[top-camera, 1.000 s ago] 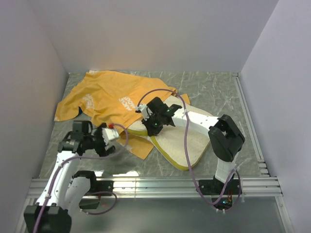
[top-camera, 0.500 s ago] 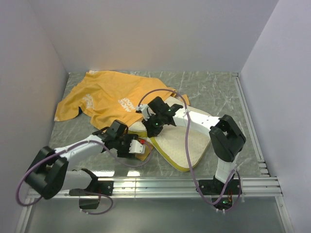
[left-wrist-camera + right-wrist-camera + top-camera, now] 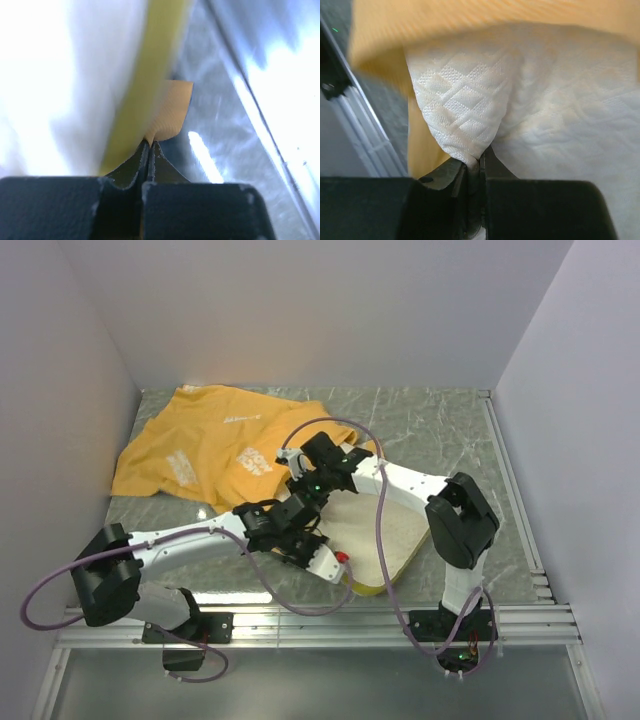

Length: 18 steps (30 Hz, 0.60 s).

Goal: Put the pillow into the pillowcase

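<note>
The pillowcase [image 3: 215, 440] lies crumpled at the back left, orange-yellow side up. The cream quilted pillow [image 3: 385, 535] with its yellow-green band [image 3: 145, 75] lies at centre right. My left arm reaches across the front to the pillow's near edge. There my left gripper [image 3: 150, 144] [image 3: 332, 562] is shut on a small corner of orange cloth [image 3: 175, 107], right beside the band. My right gripper [image 3: 480, 159] [image 3: 303, 498] is at the pillow's left end. It is shut on a pinched fold of the white quilted fabric [image 3: 465, 110], with orange cloth [image 3: 485, 20] just beyond.
Grey marble-patterned tabletop [image 3: 430, 425] is enclosed by white walls at the back and both sides. An aluminium rail [image 3: 330, 620] runs along the near edge, close to my left gripper. Purple cables [image 3: 380, 540] loop over the pillow.
My left arm swung from the left side across to the pillow's near edge and its jaws shut. The pillowcase flap near the front has drawn back. My right gripper barely moved.
</note>
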Each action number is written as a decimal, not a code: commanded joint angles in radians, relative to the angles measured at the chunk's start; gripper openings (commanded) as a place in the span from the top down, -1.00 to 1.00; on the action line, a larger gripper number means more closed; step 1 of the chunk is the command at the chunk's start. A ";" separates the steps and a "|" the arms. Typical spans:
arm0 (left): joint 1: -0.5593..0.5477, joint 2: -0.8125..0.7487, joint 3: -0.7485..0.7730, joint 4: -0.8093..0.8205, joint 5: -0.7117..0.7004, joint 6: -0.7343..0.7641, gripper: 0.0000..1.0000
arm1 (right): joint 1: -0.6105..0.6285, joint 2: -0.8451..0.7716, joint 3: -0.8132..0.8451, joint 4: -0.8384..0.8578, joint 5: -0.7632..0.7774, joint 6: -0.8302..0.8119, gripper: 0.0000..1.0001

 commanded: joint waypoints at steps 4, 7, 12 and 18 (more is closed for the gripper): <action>-0.248 -0.047 0.160 -0.127 0.174 -0.206 0.99 | -0.011 0.075 0.142 0.229 0.005 0.183 1.00; -0.273 -0.046 0.123 -0.112 0.161 -0.231 0.99 | -0.016 0.111 0.128 0.294 0.012 0.233 1.00; -0.271 -0.145 0.025 -0.079 0.087 -0.265 0.20 | -0.020 0.103 0.028 0.311 -0.062 0.224 1.00; -0.181 -0.385 0.075 -0.113 0.116 -0.462 -0.28 | -0.043 -0.104 -0.085 0.179 -0.169 0.146 -0.58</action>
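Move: The left hand already pinches the pillowcase's near edge, with the near rail about 11 cm straight back of it and 6 below; the pillow's middle lies some 16 cm to its right, 8 ahead and 5 below. The right hand still holds the pillow's left corner; the pillowcase mouth is roughly 6 cm left and 3 ahead of it at about its height, the pillow's middle 14 cm right, 7 back and 6 below. Left hand draws the pillowcase edge back about 10 cm, right feeds the pillow left some 4; both then open. ##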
